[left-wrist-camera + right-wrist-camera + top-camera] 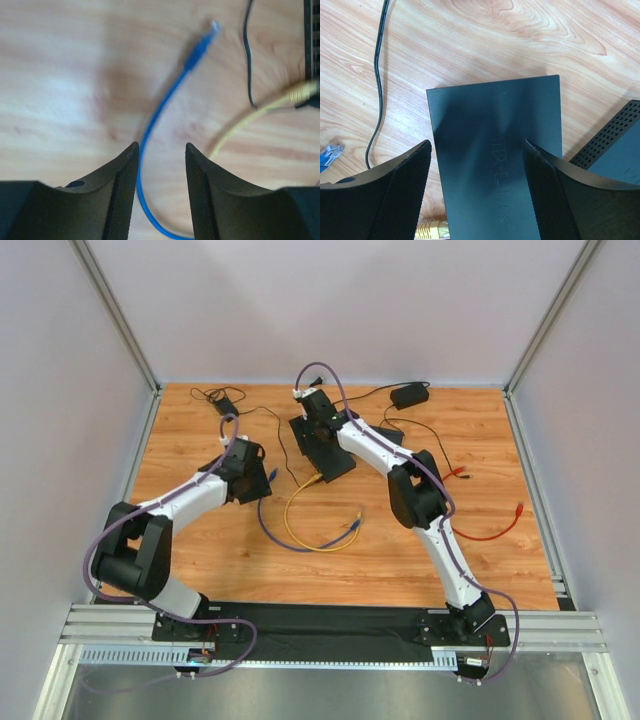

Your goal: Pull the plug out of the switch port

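The black switch [322,447] lies mid-table, and its flat top [495,145] fills the middle of the right wrist view. A yellow plug [432,231] sits at its near edge [300,91]. The blue plug [200,47] lies loose on the wood, clear of the switch [312,40]. My left gripper [161,147] is open. The blue cable [155,117] runs between its fingers beside the left one, unclamped. My right gripper [477,145] is open just above the switch, its left finger past the switch's left edge and its right finger over the top.
A thin black cord [247,60] runs across the wood near the switch. The yellow cable [290,520] loops toward the front. A second black box [615,145] lies right of the switch. A power brick [409,394] and a red lead [500,530] lie further right.
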You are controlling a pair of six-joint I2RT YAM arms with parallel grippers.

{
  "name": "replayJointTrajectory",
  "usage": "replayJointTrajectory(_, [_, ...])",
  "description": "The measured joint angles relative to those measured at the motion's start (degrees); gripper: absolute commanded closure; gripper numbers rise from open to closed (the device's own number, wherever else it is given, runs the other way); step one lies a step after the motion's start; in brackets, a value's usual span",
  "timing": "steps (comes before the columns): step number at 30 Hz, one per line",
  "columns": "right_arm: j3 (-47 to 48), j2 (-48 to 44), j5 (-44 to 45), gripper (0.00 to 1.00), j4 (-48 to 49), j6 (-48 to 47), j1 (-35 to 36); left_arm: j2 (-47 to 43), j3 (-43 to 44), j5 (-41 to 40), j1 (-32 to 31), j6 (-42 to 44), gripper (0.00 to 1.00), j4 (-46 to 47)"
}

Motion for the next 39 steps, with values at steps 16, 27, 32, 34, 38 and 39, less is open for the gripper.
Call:
replayJointTrajectory(16, [-2.9,-1.4,-2.3,0.26,2.6,0.1,-0.3,-10.7,-9.6,-20.5,-20.0,-24.3,0.48,-12.8])
replayJointTrajectory(27, [-4.3,-2.3,-3.9,0.26,3.7,0.1,-0.8,-7.8,-9.6,-20.8,-20.1,-28.3,0.63,-13.4])
replayJointTrajectory(32, [-4.4,-2.3,-4.0,0.26,3.7,0.1,-0.8,-7.2,-9.6,-20.7,-20.1,-28.5,0.66,-13.4])
replayJointTrajectory(34, [-4.5,-2.4,-4.0,0.26,3.8,0.1,-0.8,-6.2,-9.6,-20.7,-20.1,-28.6,0.67,-13.3])
replayJointTrajectory(38, [-4.8,-2.5,-4.2,0.26,4.0,0.1,-0.8,-4.7,-9.6,-20.5,-20.1,-28.8,0.83,-13.1])
replayJointTrajectory(39, [-4.8,-2.5,-4.2,0.26,4.0,0.1,-0.8,-4.6,-9.6,-20.6,-20.1,-29.0,0.87,-13.0])
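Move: The left hand hangs open and empty. The blue cable's left bend lies about 10 cm back from it, 2 cm right and 4 cm lower. The cable's loose near plug is some 6 cm ahead and 3 right. The yellow plug at the switch is 6 ahead and 12 right, and the yellow cable's bend 7 back and 6 right. From the right hand, that blue bend is roughly 25 cm back, 8 left. Back some 10 cm and down about 4, the left hand closes its fingers around the blue cable's bend. ##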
